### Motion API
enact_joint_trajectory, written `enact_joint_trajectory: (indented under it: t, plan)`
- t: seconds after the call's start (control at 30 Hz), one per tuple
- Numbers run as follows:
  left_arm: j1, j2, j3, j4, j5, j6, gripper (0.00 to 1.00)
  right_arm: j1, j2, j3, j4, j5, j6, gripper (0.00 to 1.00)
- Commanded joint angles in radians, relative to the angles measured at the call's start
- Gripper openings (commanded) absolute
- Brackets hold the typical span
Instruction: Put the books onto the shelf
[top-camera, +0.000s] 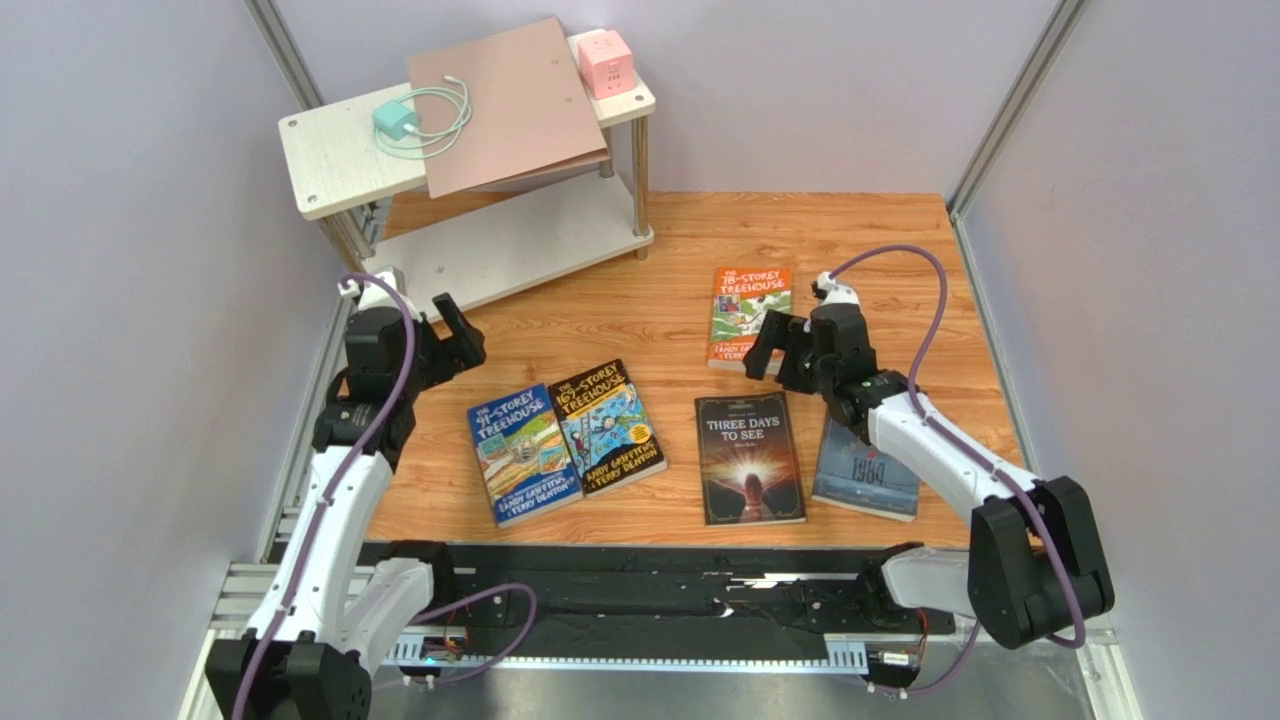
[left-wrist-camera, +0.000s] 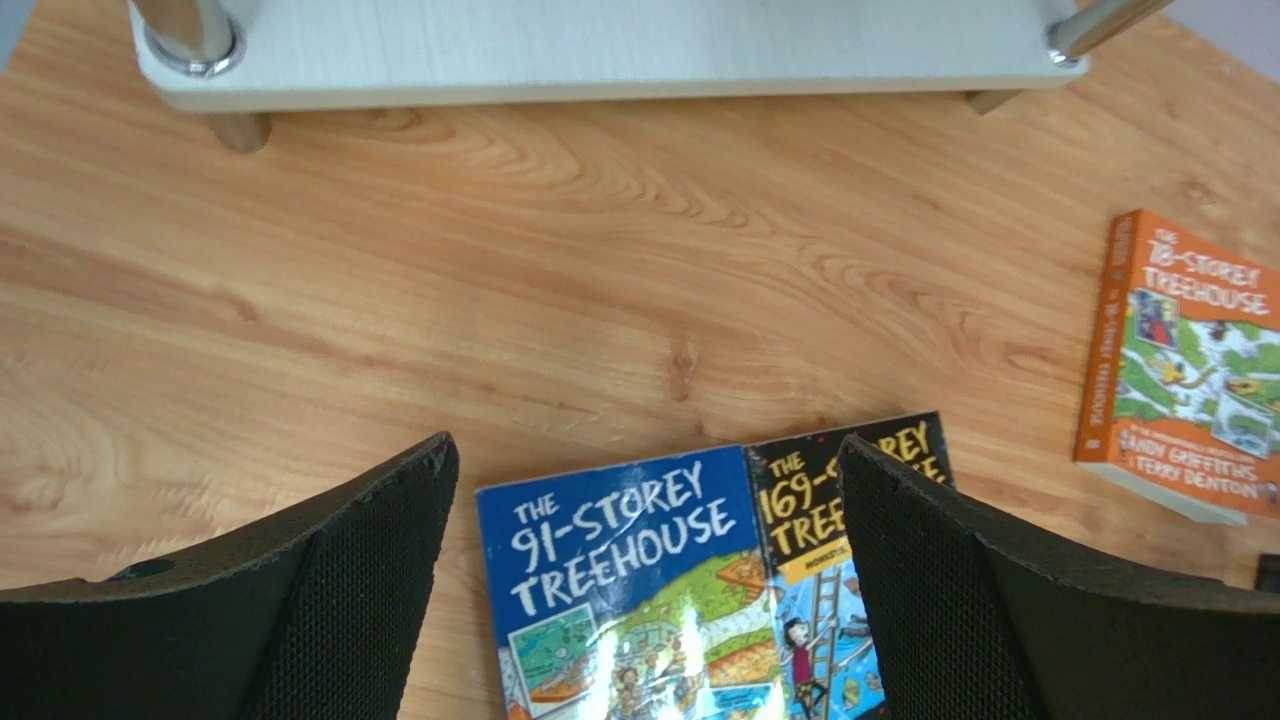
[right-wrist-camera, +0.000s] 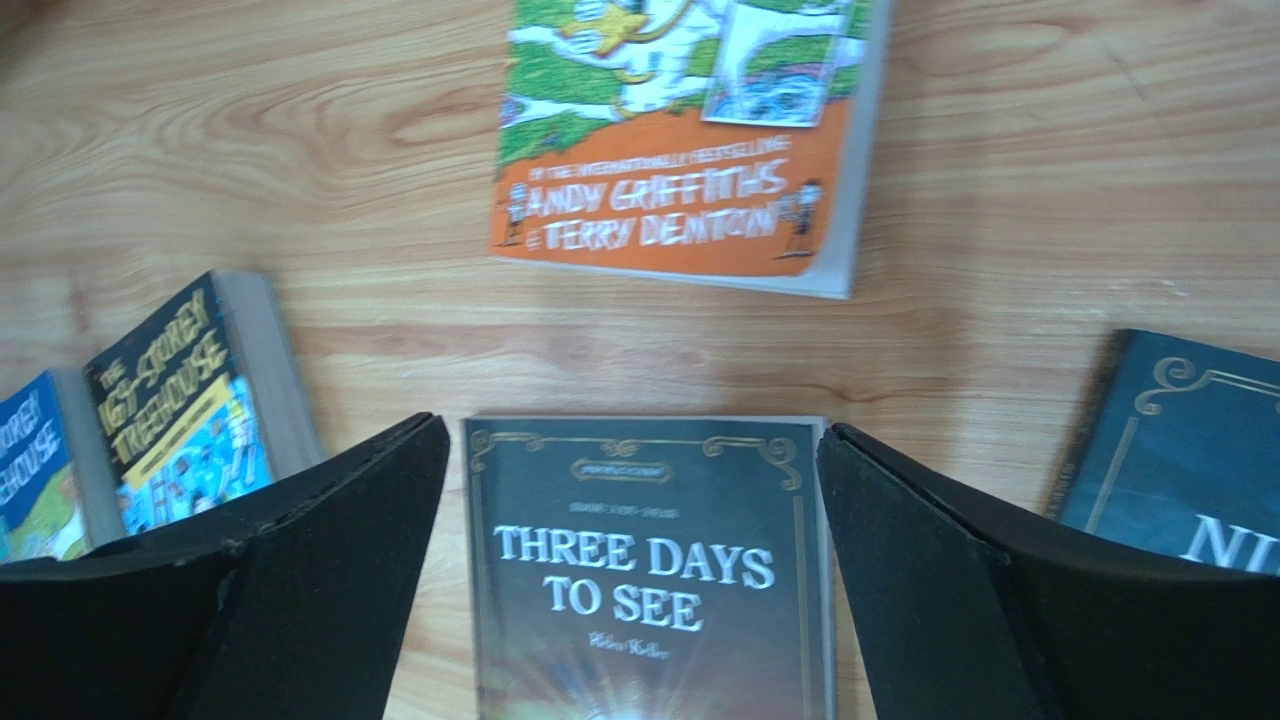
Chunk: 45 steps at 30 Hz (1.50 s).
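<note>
Five books lie flat on the orange wood floor: a blue "91-Storey Treehouse" (top-camera: 526, 458), a "169-Storey Treehouse" (top-camera: 609, 425), a dark "Three Days to See" (top-camera: 748, 458), a grey-blue "1984" (top-camera: 867, 470) and an orange "Treehouse" (top-camera: 748, 315). The two-tier shelf (top-camera: 331, 158) stands at the back left. My left gripper (top-camera: 425, 348) hangs open above the floor between the shelf and the blue book (left-wrist-camera: 631, 585), holding nothing. My right gripper (right-wrist-camera: 631, 429) is open over the top edge of "Three Days to See" (right-wrist-camera: 646, 585), just below the orange book (right-wrist-camera: 676, 150).
On the shelf's top board lie a pinkish-brown board (top-camera: 504, 105), a pink cube (top-camera: 606, 63) and a mint charger with its cable (top-camera: 403, 120). The lower board (left-wrist-camera: 601, 53) is bare. Grey walls close in both sides.
</note>
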Motion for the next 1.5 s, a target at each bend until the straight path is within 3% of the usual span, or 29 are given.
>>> enact_joint_trajectory:
  t: [0.0,0.03,0.13,0.17,0.23,0.27,0.4,0.53,1.1,1.3,1.47]
  plan:
    - [0.002,0.074,0.06,-0.103,-0.049,-0.041,1.0,0.109,-0.027,0.086,-0.033,0.036,-0.02,1.0]
    - [0.002,0.121,0.063,-0.11,-0.047,-0.044,1.0,0.199,-0.016,0.126,-0.057,0.132,-0.026,1.0]
    - [0.004,0.222,0.074,-0.128,-0.025,-0.061,1.0,0.345,0.073,0.217,-0.081,0.187,-0.045,1.0]
    - [0.004,0.25,0.075,-0.128,-0.015,-0.069,0.87,0.374,0.102,0.248,-0.085,0.182,-0.046,1.0]
    - [0.007,0.33,0.083,-0.144,-0.008,-0.09,0.08,0.443,0.193,0.296,-0.058,0.091,-0.056,0.89]
    - [0.011,0.361,0.09,-0.162,-0.005,-0.125,0.0,0.457,0.222,0.337,-0.038,0.042,-0.048,0.82]
    - [0.072,0.523,0.147,-0.271,0.077,-0.167,0.0,0.539,0.413,0.478,-0.036,-0.043,-0.034,0.82]
    - [0.086,0.625,0.166,-0.384,-0.03,-0.219,0.0,0.588,0.556,0.607,-0.078,-0.089,-0.034,0.82]
    - [0.096,0.522,-0.087,-0.243,0.083,-0.245,0.0,0.655,0.834,0.792,-0.131,-0.284,0.01,0.77]
    - [0.094,0.462,-0.101,-0.237,0.11,-0.233,0.0,0.655,0.874,0.73,0.071,-0.494,0.088,0.77]
    - [0.092,0.436,-0.098,-0.236,0.13,-0.227,0.0,0.654,0.842,0.655,0.24,-0.566,0.16,0.75]
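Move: The 91-Storey Treehouse book is the target for both hands: its middle lies about 9 cm back, 9 cm to the right and 19 cm below the left hand, and some 11 cm back, 36 cm to the left and 9 cm below the right. Also on the table, the 169-Storey Treehouse is about 6 cm back and 24 cm left of the right hand, Three Days to See about 12 cm back and 2 cm left of it. The right hand swings about 35 cm left and 10 cm back, first rising over the 169-Storey book and then sinking to end low over the 91-Storey book, turning some 50 degrees counter-clockwise, its jaws narrowing by about a quarter and one fingertip coming to the book's right edge, at the gap beside its neighbour. Meanwhile the left hand drops about 19 cm and draws back 8 cm, tipping steeply down and shutting fully on the way, so that its closed tips end low against the book's left, spine side. ##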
